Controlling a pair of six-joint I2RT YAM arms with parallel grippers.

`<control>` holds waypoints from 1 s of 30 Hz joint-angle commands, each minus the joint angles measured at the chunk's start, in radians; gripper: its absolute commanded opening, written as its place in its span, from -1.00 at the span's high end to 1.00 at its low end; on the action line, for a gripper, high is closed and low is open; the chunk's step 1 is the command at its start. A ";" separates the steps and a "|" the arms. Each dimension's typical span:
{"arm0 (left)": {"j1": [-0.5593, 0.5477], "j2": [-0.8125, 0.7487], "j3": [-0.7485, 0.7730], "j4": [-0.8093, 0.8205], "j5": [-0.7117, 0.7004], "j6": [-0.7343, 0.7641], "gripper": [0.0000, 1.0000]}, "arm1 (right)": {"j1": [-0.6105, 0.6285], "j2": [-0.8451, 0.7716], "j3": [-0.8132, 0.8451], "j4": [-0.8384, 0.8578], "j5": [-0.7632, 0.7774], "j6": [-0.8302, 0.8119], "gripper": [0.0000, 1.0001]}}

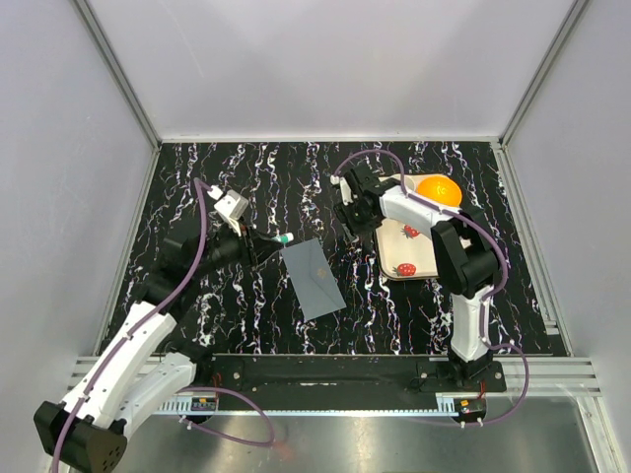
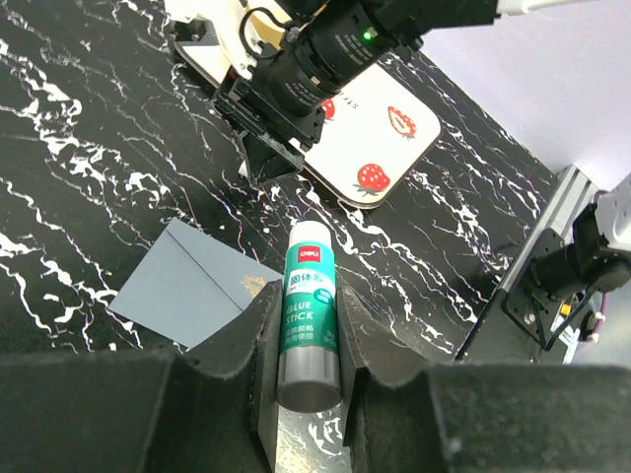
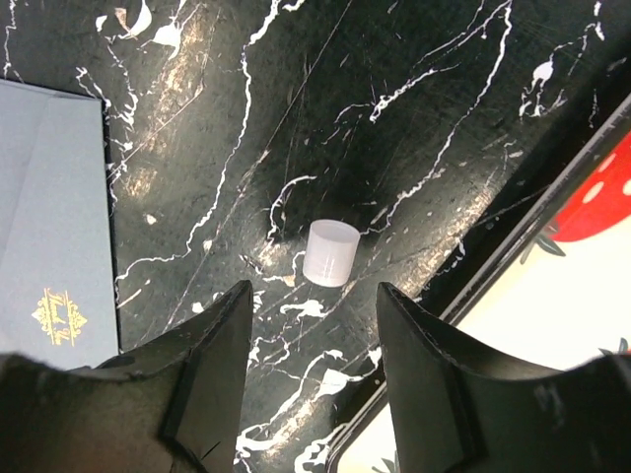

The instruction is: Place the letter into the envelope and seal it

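Observation:
The dark grey envelope [image 1: 314, 279] lies flat on the black marbled table, a small gold emblem on its face [image 3: 49, 266]. No letter shows in any view. My left gripper [image 1: 268, 239] hovers just left of the envelope's far corner, shut on a green and white glue stick [image 2: 311, 315] that points out past the fingers [image 2: 237, 340]. My right gripper [image 3: 315, 296] stands open low over the table between envelope and tray. A small translucent white cap [image 3: 330, 252] stands on the table just ahead of its fingertips, untouched.
A cream tray with strawberry print [image 1: 406, 258] lies right of the envelope, under the right arm. An orange ball [image 1: 438, 190] sits at the tray's far end. White walls and aluminium rails border the table.

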 commanded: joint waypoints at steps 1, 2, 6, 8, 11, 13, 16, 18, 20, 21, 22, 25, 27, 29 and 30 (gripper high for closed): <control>0.005 0.016 0.066 0.002 -0.078 -0.087 1.00 | 0.005 0.021 0.003 0.055 0.017 0.014 -0.15; 0.005 0.010 0.062 0.007 -0.092 -0.087 1.00 | 0.005 0.029 0.002 0.059 0.017 0.016 -0.15; 0.005 -0.007 0.045 0.016 -0.110 -0.093 1.00 | 0.005 0.049 -0.003 0.069 0.026 0.007 -0.11; 0.005 -0.006 0.045 0.013 -0.115 -0.099 1.00 | 0.005 0.060 -0.011 0.073 0.023 0.005 -0.08; 0.011 -0.006 0.046 0.010 -0.118 -0.102 1.00 | 0.005 0.063 -0.020 0.075 0.026 -0.001 -0.05; 0.014 -0.004 0.050 0.007 -0.112 -0.099 1.00 | 0.003 0.063 -0.026 0.081 0.034 -0.004 -0.01; 0.018 0.002 0.057 -0.004 -0.083 -0.084 1.00 | 0.005 0.064 -0.034 0.086 0.035 -0.005 0.13; 0.023 0.009 0.066 -0.014 -0.055 -0.044 1.00 | 0.006 0.063 -0.037 0.086 0.035 -0.007 0.18; 0.029 0.020 0.082 -0.044 -0.018 -0.024 1.00 | 0.005 0.051 -0.037 0.087 0.035 -0.018 0.30; 0.044 0.023 0.086 -0.054 -0.007 -0.013 1.00 | 0.005 0.045 -0.037 0.086 0.034 -0.025 0.39; 0.052 0.026 0.091 -0.070 0.035 -0.001 1.00 | 0.003 0.034 -0.037 0.083 0.022 -0.036 0.52; 0.075 0.036 0.114 -0.094 0.132 0.048 1.00 | 0.000 -0.043 -0.046 0.052 -0.033 -0.117 0.70; 0.081 0.026 0.123 -0.096 0.187 0.069 1.00 | 0.000 -0.145 -0.061 0.021 -0.084 -0.200 0.75; 0.083 0.008 0.126 -0.084 0.253 0.070 1.00 | -0.002 -0.274 -0.097 -0.018 -0.206 -0.278 0.81; 0.081 0.002 0.126 -0.081 0.272 0.065 1.00 | -0.002 -0.320 -0.109 -0.032 -0.255 -0.303 0.84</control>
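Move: Almost directly under the open right fingers, about 3 cm below and 1 cm ahead, the white glue stick cap stands on the table. The envelope's middle is some 11 cm back and 9 cm to the left of that hand, about 4 cm lower; the strawberry tray's middle lies roughly 18 cm to its right and 3 cm ahead. For the left hand, the cap is about 16 cm ahead, 17 cm to the right and 24 cm down. Sinking about 2.5 cm almost straight down, the right hand brings its open fingers around the white cap, closes them until they pinch its sides, then lifts about 2 cm while drawing back about 2.5 cm, turning some 10 degrees counter-clockwise. The left hand stays roughly in place, drifting about a centimetre, and keeps its hold on the uncapped glue stick. ##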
